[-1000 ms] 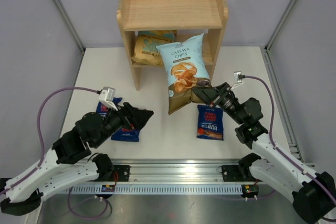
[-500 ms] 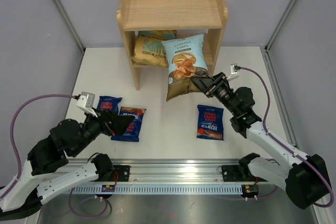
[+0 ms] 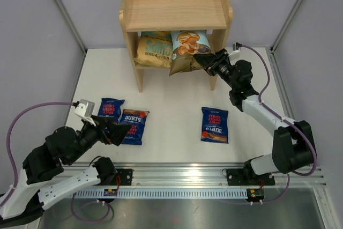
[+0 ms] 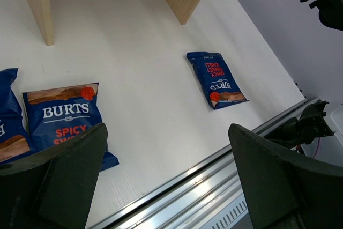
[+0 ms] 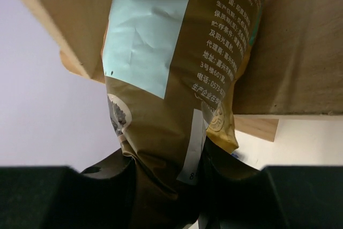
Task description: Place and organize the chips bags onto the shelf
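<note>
My right gripper (image 3: pixel 204 60) is shut on the bottom edge of the cassava chips bag (image 3: pixel 186 50), light blue and brown, whose upper part reaches into the lower tier of the wooden shelf (image 3: pixel 176 9). In the right wrist view the bag (image 5: pixel 177 73) is pinched between the jaws (image 5: pixel 166 186). A tan-and-teal bag (image 3: pixel 153 50) lies on that lower tier to the left. Three dark-blue Burts bags lie on the table: one (image 3: pixel 215 124) at the right, two (image 3: pixel 132 126) (image 3: pixel 110 108) at the left. My left gripper (image 3: pixel 119 134) hangs open and empty above the left pair (image 4: pixel 63 119).
The shelf's top tier with its raised rim holds nothing that I can see. An aluminium rail (image 3: pixel 177 176) runs along the near table edge. Grey walls with metal posts (image 3: pixel 63 10) enclose the table on three sides.
My right arm has carried the cassava chips bag away from the table middle into the shelf's lower tier. My left arm has drawn back towards the near left; its gripper stays open.
</note>
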### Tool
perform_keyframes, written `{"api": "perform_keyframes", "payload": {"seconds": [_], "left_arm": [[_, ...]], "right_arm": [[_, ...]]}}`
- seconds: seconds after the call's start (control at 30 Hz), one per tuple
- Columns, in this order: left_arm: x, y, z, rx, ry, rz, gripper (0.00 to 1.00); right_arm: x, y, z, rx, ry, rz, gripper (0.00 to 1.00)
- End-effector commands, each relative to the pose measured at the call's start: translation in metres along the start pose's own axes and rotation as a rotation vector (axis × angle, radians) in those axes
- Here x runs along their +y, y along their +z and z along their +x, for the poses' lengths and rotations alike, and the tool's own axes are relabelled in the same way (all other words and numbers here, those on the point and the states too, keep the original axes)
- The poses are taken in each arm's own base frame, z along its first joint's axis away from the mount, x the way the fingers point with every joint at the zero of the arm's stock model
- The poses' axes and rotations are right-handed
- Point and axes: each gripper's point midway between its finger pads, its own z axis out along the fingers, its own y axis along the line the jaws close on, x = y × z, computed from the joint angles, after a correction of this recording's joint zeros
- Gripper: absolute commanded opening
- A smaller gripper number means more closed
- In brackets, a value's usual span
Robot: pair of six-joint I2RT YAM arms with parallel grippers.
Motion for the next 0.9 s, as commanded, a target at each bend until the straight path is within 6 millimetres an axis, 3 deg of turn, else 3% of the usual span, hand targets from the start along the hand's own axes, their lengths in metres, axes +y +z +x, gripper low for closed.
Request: {"api": "perform_keyframes", "payload": {"seconds": [0.0,0.17,0.4,0.73,0.87], "left_arm": [[-0.002,-0.002,0.0,-0.018,0.041,0.039,0.99],[0.001,-0.002,0.007,-0.017,0.052,0.045,0.99],[-0.002,0.002,0.017,-0.01,0.049,0.078,0.99],[-0.005,0.004,0.02,-0.001,0.053,0.091,0.97],[-0.006,0.005,0.022,0.006,0.056,0.099,0.93]], "right_arm": [[0.033,0.015,-0.018,-0.016,-0.011,-0.12,0.29],[0.014,0.029,-0.032,-0.041,0.031,-0.067,0.35],[-0.017,0.035,-0.043,-0.053,0.091,0.068,0.61],[-0.052,0.009,-0.035,-0.078,0.14,0.273,0.75],[-0.046,-0.005,-0.037,-0.1,0.13,0.285,0.76]]}}
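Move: The right hand grips the cassava bag's lower end; the free gap on the lower shelf lies about 10 cm ahead, 2 cm left and 2 cm up. The yellow bag fills the shelf some 16 cm left and 8 cm ahead, and the shelf's right side stands 6 cm right, 8 cm ahead. The empty left hand has the nearest Burts bag 9 cm straight ahead, 27 cm below; the gap is roughly 37 cm ahead, 26 cm right, 4 cm up. The right hand slides the cassava bag about 5 cm forward into the gap, opens and sinks; the left sinks. ##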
